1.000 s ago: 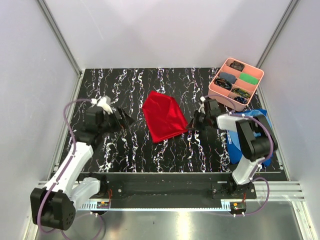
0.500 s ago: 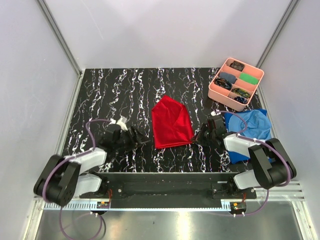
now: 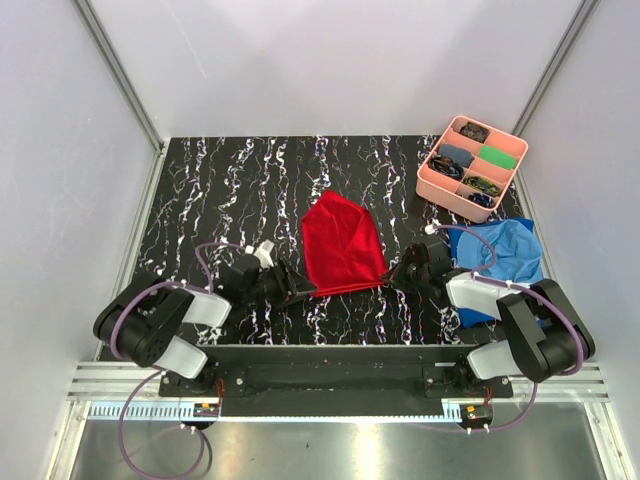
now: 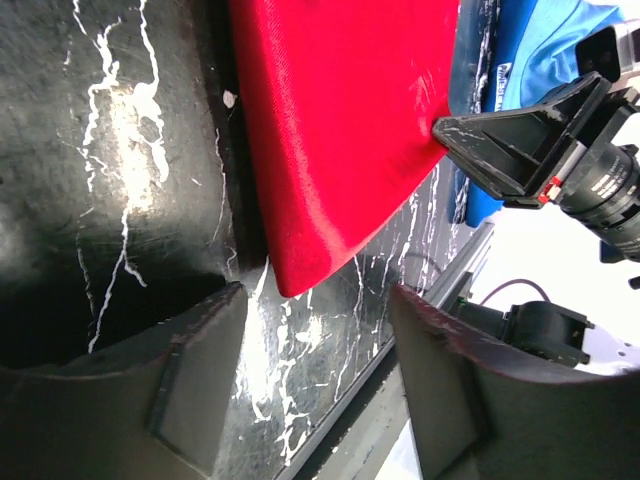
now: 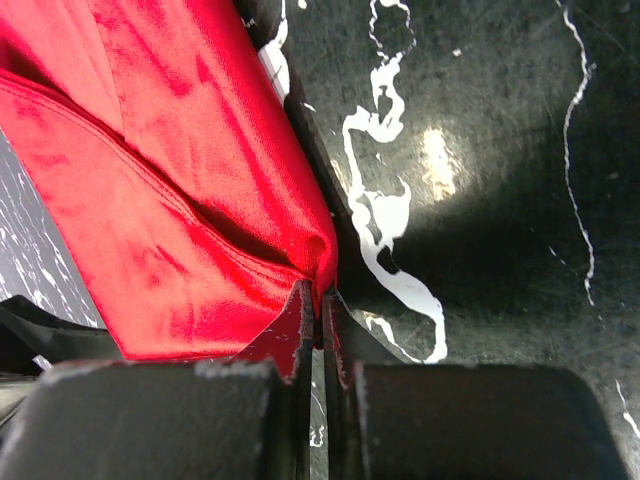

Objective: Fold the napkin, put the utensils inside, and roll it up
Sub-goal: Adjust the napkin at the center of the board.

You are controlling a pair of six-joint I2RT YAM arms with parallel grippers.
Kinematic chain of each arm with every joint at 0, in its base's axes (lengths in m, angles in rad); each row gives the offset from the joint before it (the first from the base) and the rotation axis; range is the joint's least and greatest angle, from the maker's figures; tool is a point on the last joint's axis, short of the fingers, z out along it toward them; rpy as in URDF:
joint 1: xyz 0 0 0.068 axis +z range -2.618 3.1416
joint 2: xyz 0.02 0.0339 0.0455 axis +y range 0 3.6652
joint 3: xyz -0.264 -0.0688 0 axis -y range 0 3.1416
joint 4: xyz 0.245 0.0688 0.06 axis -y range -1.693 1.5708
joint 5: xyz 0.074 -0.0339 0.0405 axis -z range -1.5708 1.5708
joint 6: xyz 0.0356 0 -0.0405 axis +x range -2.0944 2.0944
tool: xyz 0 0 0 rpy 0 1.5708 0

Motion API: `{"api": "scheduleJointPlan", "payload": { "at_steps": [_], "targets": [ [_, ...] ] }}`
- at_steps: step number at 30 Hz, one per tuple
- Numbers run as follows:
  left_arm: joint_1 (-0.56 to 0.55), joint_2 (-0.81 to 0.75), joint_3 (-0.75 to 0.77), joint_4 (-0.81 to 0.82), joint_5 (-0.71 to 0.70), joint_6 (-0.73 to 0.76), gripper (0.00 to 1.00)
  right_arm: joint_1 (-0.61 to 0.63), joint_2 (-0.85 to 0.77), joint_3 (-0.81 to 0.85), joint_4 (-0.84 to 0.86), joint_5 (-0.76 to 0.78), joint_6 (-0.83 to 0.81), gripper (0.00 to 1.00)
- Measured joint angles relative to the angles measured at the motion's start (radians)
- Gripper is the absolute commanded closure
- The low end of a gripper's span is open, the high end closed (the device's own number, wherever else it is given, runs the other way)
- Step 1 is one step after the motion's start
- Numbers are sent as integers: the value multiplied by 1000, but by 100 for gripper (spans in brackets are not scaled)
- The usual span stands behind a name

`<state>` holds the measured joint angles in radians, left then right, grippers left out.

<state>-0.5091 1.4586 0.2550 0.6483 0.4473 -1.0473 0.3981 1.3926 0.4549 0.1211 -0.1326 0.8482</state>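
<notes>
The red napkin [image 3: 343, 245] lies flat in the middle of the black marble table. My right gripper [image 3: 393, 275] is shut on its near right corner, the cloth [image 5: 170, 200] bunching where it enters the closed tips [image 5: 320, 300]. My left gripper [image 3: 300, 290] lies low at the napkin's near left corner. In the left wrist view it [image 4: 315, 345] stands open, with that corner [image 4: 290, 280] just ahead of the gap and touching neither finger. The utensils are out of view.
A pink tray [image 3: 447, 199] of small dark and green items stands at the back right. A blue cloth [image 3: 500, 255] lies on the right, under the right arm. The table's near edge runs close behind both grippers.
The left arm has swung in from the far left to the napkin's near left corner, its jaws narrowing. The right gripper drew the napkin nearer, then stayed still.
</notes>
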Motion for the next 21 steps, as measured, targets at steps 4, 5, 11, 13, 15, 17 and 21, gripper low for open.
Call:
{"api": "scheduleJointPlan", "payload": {
  "at_steps": [4,5,11,13,15,17,21],
  "targets": [
    [-6,60,-7,83,5,-35,49,1,13,0,24,4,10,100],
    [-8,77,-8,100,6,-45,51,2,15,0,28,5,12,100],
    [-16,121,-9,151,4,-69,55,7,16,0,35,17,14,100],
    [-16,121,-8,148,1,-68,56,8,16,0,35,17,14,100],
    [-18,122,-8,147,-3,-68,58,8,16,0,35,18,14,100],
    [-18,126,-7,146,-5,-67,58,8,16,0,35,18,14,100],
    [-23,136,-1,147,-6,-67,60,8,16,-1,36,19,14,100]
  ]
}}
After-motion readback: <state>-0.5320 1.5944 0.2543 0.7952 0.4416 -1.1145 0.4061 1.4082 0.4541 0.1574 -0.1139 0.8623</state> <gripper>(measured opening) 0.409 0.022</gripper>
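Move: The napkin's near-left corner lies just off the left gripper's open tips, about 2 cm to its right, 1 cm farther out and 1 cm lower. From that gripper, the cloth's middle is roughly 10 cm ahead and 7 cm right, and the near-right corner, already pinched by the right hand, about 2 cm ahead and 15 cm right. From the right hand, the near-left corner is some 14 cm left and 2 cm back. Ease the left gripper down and slightly to the right, about 1 cm each way, so the napkin's near-left corner comes between its tips, and narrow the fingers from some two-thirds open to roughly two-fifths without shutting them. With the right hand, keep the near-right corner pinched and all but still. ##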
